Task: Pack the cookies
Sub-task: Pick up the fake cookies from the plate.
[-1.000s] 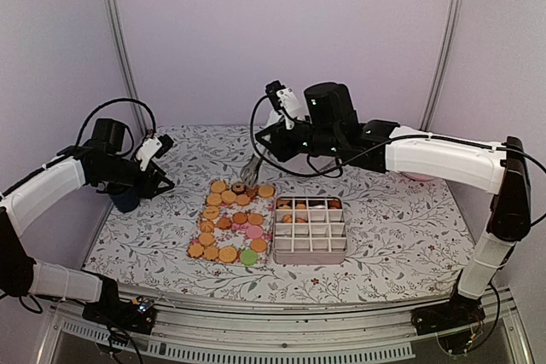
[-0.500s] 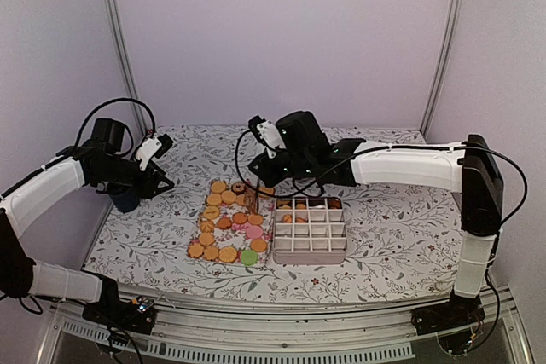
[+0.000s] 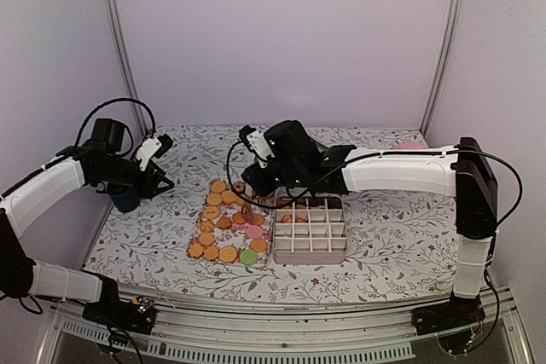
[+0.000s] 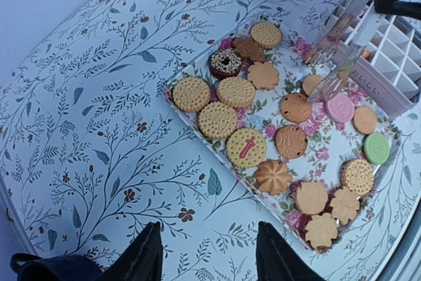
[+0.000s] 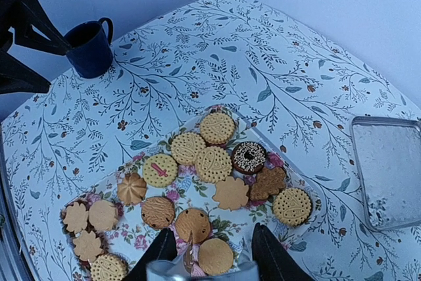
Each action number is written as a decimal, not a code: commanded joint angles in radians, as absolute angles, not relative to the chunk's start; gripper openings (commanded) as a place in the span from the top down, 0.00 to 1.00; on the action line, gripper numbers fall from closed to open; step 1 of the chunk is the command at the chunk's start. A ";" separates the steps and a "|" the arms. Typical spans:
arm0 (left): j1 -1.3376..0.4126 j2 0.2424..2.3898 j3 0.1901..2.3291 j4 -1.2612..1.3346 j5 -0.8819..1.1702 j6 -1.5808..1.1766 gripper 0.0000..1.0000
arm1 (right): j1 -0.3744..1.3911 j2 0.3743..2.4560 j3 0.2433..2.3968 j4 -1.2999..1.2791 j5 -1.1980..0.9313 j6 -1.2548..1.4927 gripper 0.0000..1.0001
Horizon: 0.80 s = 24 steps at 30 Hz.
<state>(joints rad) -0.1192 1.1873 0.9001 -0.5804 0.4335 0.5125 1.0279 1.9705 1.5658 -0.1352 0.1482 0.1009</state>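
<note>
The cookies (image 3: 229, 226) lie spread on a floral tray (image 4: 197, 133); most are golden, with a pink cookie (image 4: 340, 108), a green cookie (image 4: 376, 148) and a dark ringed cookie (image 5: 248, 156). A few more sit in the back cells of the divided box (image 3: 310, 249). My right gripper (image 3: 256, 196) hangs low over the tray's right edge, shut on clear plastic tongs (image 4: 342, 51). The tong tips stand apart over a round golden cookie (image 4: 311, 83). My left gripper (image 3: 164, 165) hovers open and empty above the cloth left of the tray, its fingers (image 4: 146, 255) apart.
A dark blue mug (image 5: 90, 47) stands at the left, under my left arm. A flat metal lid (image 5: 388, 169) lies behind the tray. The divided box (image 4: 388, 51) sits tight against the tray's right side. Floral cloth covers the table (image 3: 392, 236).
My right arm has come down and slightly left from above the tray's back end, bringing the tongs among the cookies, and its jaws have eased wider. The left arm has not moved.
</note>
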 commanded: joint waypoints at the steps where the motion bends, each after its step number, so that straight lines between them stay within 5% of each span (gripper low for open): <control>1: -0.112 1.172 0.897 -0.571 0.441 0.523 0.50 | 1.048 1.989 1.587 -0.129 0.217 0.068 0.60; 13: -0.112 1.170 0.907 -0.574 0.440 0.525 0.50 | 1.048 2.024 1.591 -0.146 0.146 0.126 0.66; 21: -0.113 1.167 0.901 -0.574 0.438 0.529 0.50 | 1.049 2.008 1.580 -0.151 0.175 0.162 0.98; 24: -0.113 1.165 0.898 -0.574 0.437 0.528 0.50 | 1.048 1.991 1.579 -0.140 0.180 0.168 1.00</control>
<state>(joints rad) -0.1192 1.1851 0.9001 -0.5808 0.4332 0.5224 1.0470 1.9984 1.5764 -0.1265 0.1635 0.1463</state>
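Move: Just below the right hand, which holds the tongs half open, lies the small plain cookie it goes for: about 2 cm ahead, 2 cm to the left and 14 cm down. The chocolate-chip cookie is about 4 cm farther left, level with it, and the pink cookie about 4 cm nearer the base than the small cookie. The cookie box's middle is about 13 cm to the hand's right and 4 cm back. From the left hand, the small plain cookie is roughly 20 cm right, 2 cm ahead and 13 cm lower. Easing down about 1 cm and then about 1 cm to the left, the right hand settles the already straddling tongs over the small plain cookie. Once down, it stays low while its fingers squeeze from under half open to about a fifth, bringing the tong tips together around the cookie, with only a slight wrist turn. ##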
